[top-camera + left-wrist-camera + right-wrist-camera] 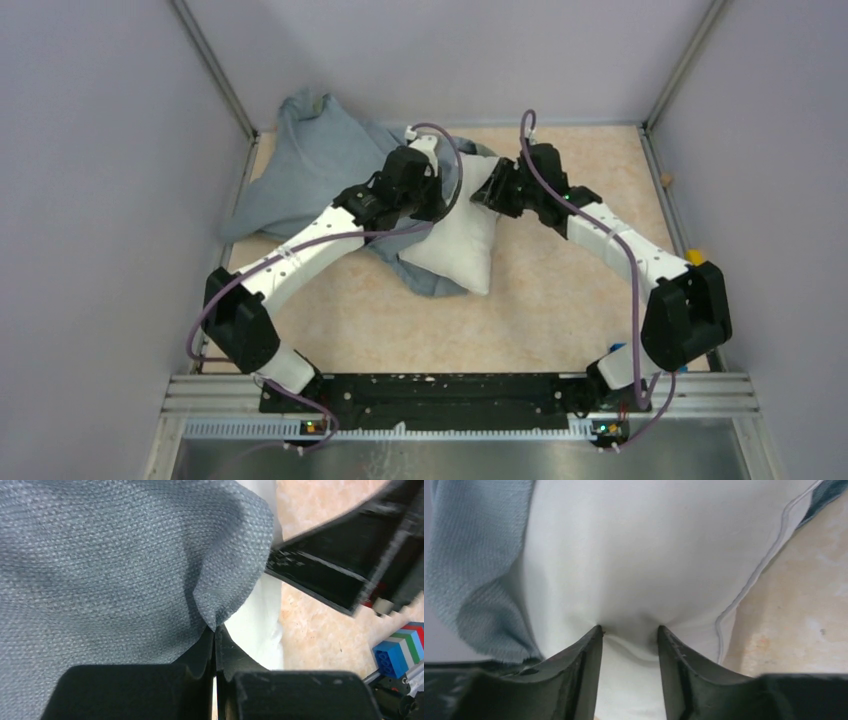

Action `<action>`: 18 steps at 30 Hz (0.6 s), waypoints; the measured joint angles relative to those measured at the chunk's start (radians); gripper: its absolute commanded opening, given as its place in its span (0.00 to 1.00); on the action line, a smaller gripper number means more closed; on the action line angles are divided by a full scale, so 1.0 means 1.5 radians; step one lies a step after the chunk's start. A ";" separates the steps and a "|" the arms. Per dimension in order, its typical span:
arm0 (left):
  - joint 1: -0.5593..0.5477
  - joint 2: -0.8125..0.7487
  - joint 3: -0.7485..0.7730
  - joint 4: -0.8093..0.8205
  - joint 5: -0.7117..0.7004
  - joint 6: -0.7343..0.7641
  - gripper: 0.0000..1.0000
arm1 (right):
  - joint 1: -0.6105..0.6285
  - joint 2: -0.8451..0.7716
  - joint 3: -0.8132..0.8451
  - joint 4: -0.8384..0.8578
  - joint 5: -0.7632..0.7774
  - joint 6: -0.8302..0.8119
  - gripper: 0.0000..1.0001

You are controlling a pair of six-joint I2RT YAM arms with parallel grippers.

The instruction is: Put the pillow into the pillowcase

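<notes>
The white pillow [462, 243] lies mid-table, its left side over and partly inside the wrinkled grey-blue pillowcase [310, 165], which spreads to the back left. My left gripper [438, 190] is shut on an edge of the pillowcase [125, 570]; in the left wrist view its jaws [215, 631] meet on a fold of cloth, with the pillow [255, 625] just behind. My right gripper [492, 192] is at the pillow's far right corner. In the right wrist view its jaws [628, 630] stand partly apart, at the surface of the pillow [649, 555], with the pillowcase [474, 570] at left.
Grey walls and metal posts close in the beige table [560, 310] on three sides. A small yellow object [695, 257] sits at the right edge. A coloured block stack [400, 647] shows in the left wrist view, beyond the right arm's black body [340, 575].
</notes>
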State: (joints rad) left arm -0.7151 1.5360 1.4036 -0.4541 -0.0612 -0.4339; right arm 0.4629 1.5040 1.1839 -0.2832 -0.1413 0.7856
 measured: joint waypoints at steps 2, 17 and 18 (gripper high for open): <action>0.011 0.008 -0.012 0.010 0.018 -0.009 0.00 | 0.001 -0.017 -0.014 0.002 0.004 -0.018 0.72; 0.017 0.035 -0.015 0.058 0.064 -0.026 0.00 | 0.082 -0.220 -0.289 0.021 0.004 -0.126 0.83; 0.017 0.035 -0.015 0.058 0.064 -0.026 0.00 | 0.103 -0.201 -0.298 0.032 0.002 -0.123 0.77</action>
State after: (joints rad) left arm -0.6895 1.5890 1.3815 -0.3668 0.0345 -0.4732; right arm 0.6178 1.2026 0.7372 -0.2348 -0.1387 0.6014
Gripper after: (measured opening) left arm 0.005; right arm 0.852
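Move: The pillow's near corner lies about 16 cm back from the right gripper, some 2 cm to its right and roughly 13 cm below. The pillowcase's rim, pinched in the left gripper, is about 7 cm to the right gripper's left, 2 cm back and 2 cm above. For the left gripper that same pillow corner is some 14 cm back, 9 cm to its right and 17 cm below. Let the opening right fingers come free of the pillow's right side and spread wide. Bring that gripper back about 12 cm towards the pillow's near corner, rising slightly and swinging a little right at first, then sinking some 9 cm as it curves left and turns about 15 degrees counter-clockwise. Keep the left gripper shut on the pillowcase rim, easing it slightly down and right. ##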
